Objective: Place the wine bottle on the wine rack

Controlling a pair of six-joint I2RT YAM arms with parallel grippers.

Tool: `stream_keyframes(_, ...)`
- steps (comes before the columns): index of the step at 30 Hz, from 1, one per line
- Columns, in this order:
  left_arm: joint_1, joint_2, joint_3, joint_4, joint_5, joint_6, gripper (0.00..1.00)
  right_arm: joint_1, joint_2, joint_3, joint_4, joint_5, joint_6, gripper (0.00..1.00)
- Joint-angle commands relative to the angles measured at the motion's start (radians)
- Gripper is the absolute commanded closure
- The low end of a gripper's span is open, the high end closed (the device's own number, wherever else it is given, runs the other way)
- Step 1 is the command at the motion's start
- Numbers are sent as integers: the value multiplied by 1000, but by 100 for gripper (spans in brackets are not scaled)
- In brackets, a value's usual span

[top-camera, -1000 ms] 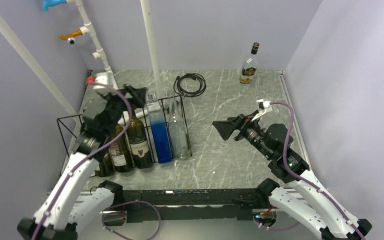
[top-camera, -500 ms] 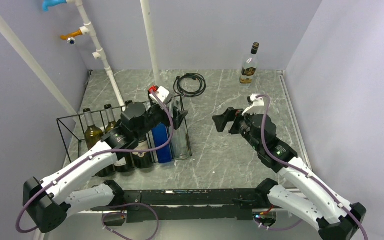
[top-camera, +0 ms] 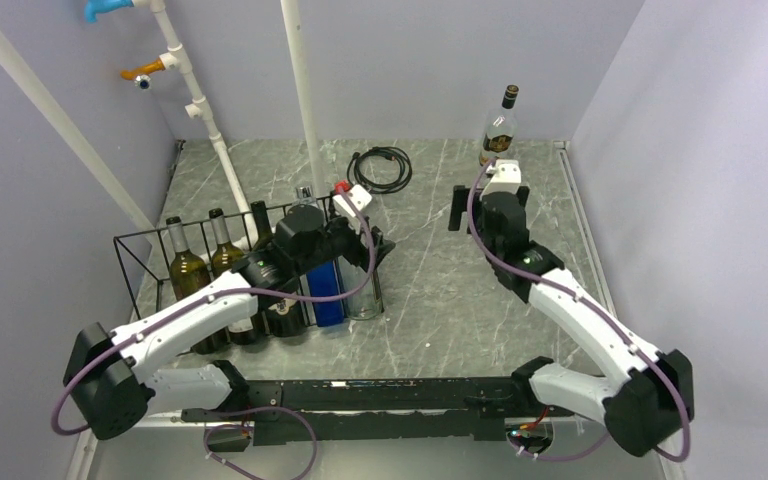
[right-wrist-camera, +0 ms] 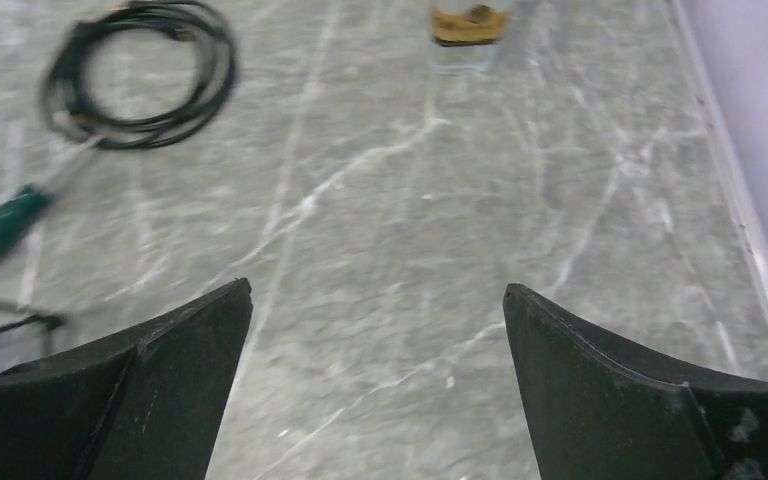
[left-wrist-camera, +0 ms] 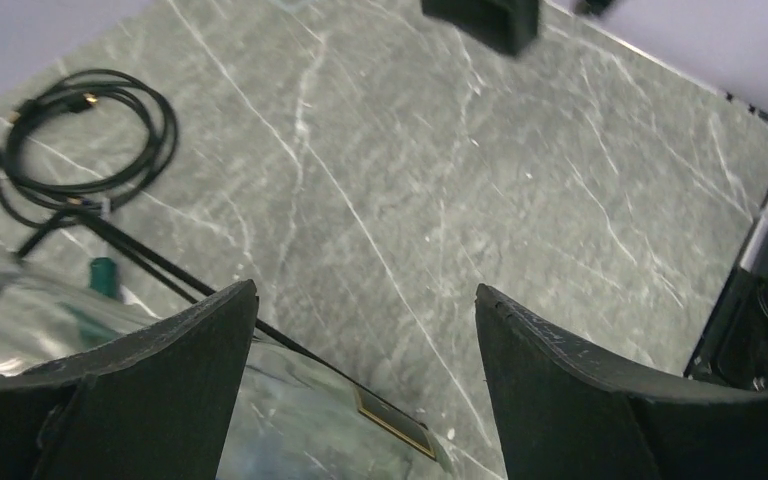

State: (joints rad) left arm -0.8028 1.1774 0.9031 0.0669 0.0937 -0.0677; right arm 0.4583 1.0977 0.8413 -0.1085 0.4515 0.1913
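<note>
The wine bottle (top-camera: 498,128), clear with a gold label and black cap, stands alone at the table's back right; its base shows at the top of the right wrist view (right-wrist-camera: 470,22). My right gripper (top-camera: 488,200) faces it from some way off, and its jaws (right-wrist-camera: 378,290) are open with only bare table between them. The wine rack (top-camera: 132,243), a low black wire frame, sits at the left with dark, blue and clear bottles in it. My left gripper (top-camera: 372,240) hovers open over the rack's right end, above the clear bottle (left-wrist-camera: 290,420).
A coiled black cable (top-camera: 380,168) lies at the back middle, with a green-handled tool (right-wrist-camera: 0,230) beside it. White pipes (top-camera: 300,90) rise behind the rack. Walls close in the table on the left, back and right.
My left arm swung right, from over the rack's middle to its right end, its jaws narrowing slightly. My right gripper turned from facing left toward the back and the lone bottle.
</note>
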Motion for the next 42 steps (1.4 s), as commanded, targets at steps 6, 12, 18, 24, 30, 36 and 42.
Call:
stream_keyframes(6,-60,-13,47,8,45,14,15,-271,245,177,156,-143,-34,0)
stream_keyframes(12,-64,-9,55,-2,39,5,15,-384,425,364,216,-272,-52,0)
stream_keyframes(18,-63,-8,60,-14,13,8,14,-390,609,552,281,-270,-142,0)
stream_keyframes(24,-64,-19,53,-11,-23,31,14,-390,803,735,287,-250,-150,0)
stream_keyframes(30,-63,-10,55,-18,-26,37,14,-403,1000,926,260,-220,-136,0)
stream_keyframes(36,-64,-6,54,-17,-38,51,14,-408,1147,1048,239,-240,-138,5)
stream_keyframes(42,-62,10,62,-29,-60,55,14,-410,1141,974,280,-301,-111,46)
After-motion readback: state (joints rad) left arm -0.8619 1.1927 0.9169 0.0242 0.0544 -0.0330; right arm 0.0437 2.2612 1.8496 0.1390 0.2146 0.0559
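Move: The wine bottle stands upright at the back of the table, about 32 cm ahead of the right hand and 10 cm to its right, its middle some 9 cm lower. From the right hand, the black cable coil lies roughly 28 cm ahead, 20 cm left and 22 cm below; the clear bottle in the rack is about 10 cm back, 24 cm left and 12 cm below. From the left hand, the wine bottle is some 40 cm ahead, 30 cm right and 12 cm below. The right hand's open fingers come around the wine bottle just below its shoulders and begin to pinch it from both sides, closing about a quarter of their range. To get there the hand sweeps fast, about 31 cm forward and 10 cm right, the rightward part early. It swings some 10 degrees clockwise and sinks about 8 cm over the last stretch from a slight rise. ##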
